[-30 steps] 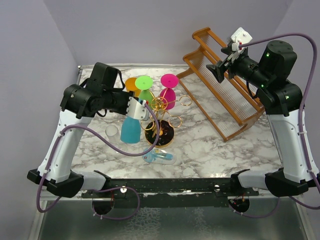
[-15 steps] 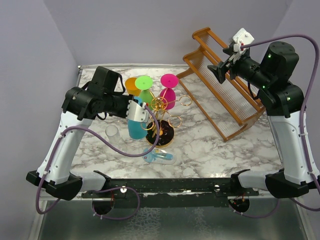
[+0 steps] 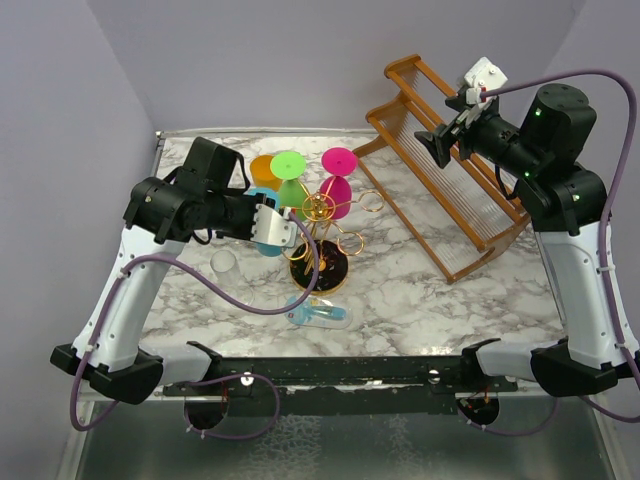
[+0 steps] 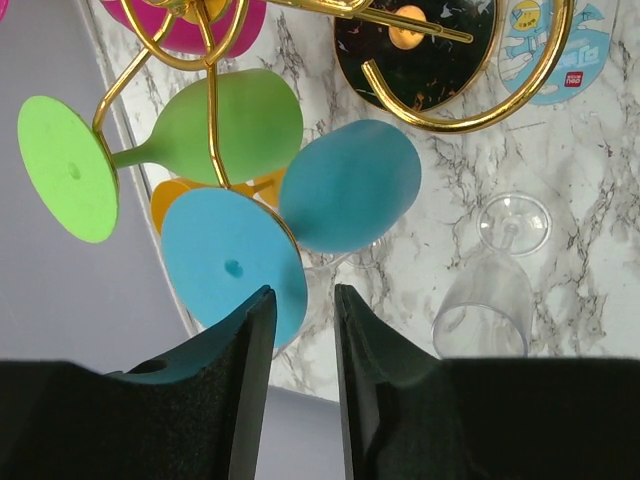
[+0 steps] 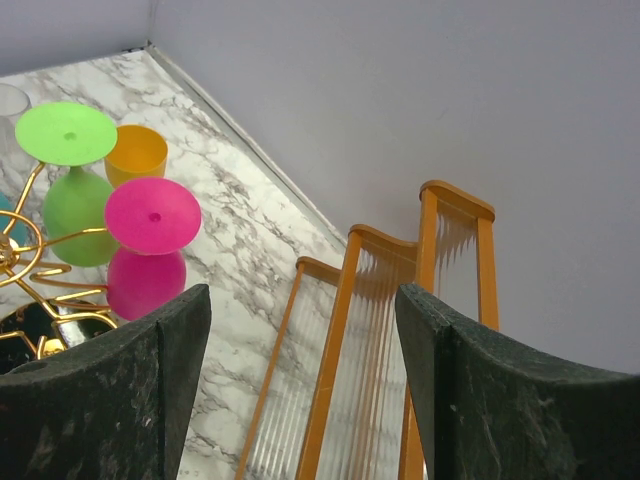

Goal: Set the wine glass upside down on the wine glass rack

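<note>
The blue wine glass [image 4: 350, 185] hangs upside down by its stem from a ring arm of the gold wire wine glass rack [image 4: 470, 100]. Its round foot [image 4: 230, 265] faces my left gripper [image 4: 303, 295]. That gripper is open by a narrow gap with nothing between its fingers, and the foot lies just past the left fingertip. From above, my left gripper [image 3: 272, 225] sits just left of the rack [image 3: 320, 235] and covers most of the blue glass [image 3: 268, 245]. My right gripper [image 3: 438, 143] is open and empty, raised high at the back right.
Green [image 4: 235, 125], pink [image 3: 338, 190] and orange [image 3: 264, 168] glasses are at the rack. A clear glass [image 3: 223, 262] rests on the marble left of the base, and a clear printed cup [image 3: 318, 315] lies in front. A wooden slatted rack [image 3: 450, 190] stands at the right.
My left gripper has opened and let go of the blue glass, which now hangs on the rack. The left arm has drawn back slightly. The right arm has not moved.
</note>
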{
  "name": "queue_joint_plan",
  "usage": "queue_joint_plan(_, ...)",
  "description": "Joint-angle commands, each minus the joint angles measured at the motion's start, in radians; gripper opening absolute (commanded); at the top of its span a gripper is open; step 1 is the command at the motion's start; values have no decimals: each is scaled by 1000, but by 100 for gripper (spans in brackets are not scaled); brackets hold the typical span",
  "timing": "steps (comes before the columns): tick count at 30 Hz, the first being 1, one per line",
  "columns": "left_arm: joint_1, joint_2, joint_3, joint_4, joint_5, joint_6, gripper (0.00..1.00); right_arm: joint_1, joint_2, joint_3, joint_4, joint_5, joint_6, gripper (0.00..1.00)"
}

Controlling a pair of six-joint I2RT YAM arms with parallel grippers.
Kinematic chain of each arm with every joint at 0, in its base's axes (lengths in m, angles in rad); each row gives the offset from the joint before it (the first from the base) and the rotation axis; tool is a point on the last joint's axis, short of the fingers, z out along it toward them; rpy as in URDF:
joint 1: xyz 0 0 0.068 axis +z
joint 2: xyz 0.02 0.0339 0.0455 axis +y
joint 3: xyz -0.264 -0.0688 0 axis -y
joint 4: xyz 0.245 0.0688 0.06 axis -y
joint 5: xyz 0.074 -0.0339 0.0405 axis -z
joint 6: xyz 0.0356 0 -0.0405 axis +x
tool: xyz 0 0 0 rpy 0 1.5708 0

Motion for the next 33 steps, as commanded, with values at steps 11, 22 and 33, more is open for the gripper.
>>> queue_joint_plan(11,-5,-43,111,51,11,-235,67,-5,-13,-33,36,72,-58,77)
queue_joint_plan(22,117,-46,80,370,-274,-727,96,-6,25,-52,10,131,-130,92)
queue_joint_plan(33,369,122,151,567,-200,-1130,98,-5,87,-17,-45,81,-150,97)
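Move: The blue wine glass hangs upside down at the wine glass rack beside the left hand. The rim of its foot is between the part-open fingers; its middle is about 1 cm ahead, 2 cm right and 6 cm below. The far clear glass, where the hand heads next, stands some 10 cm ahead, 9 cm left and 22 cm down. From the hand, the orange glass is 17 cm ahead and 1 cm left, the hung green glass about 10 cm ahead and 5 cm right. From the right hand, the far clear glass lies roughly 41 cm left, 1 cm ahead. The left fingers come free of the blue glass's foot, opening from about a third to fully wide. The hand backs straight up a few centimetres, then swings forward and left to above the far clear glass, about 11 cm forward and 9 cm up overall, turning some 60 degrees counter-clockwise as its left side dips. The empty right hand sinks about 4 cm, easing forward and opening fully. ##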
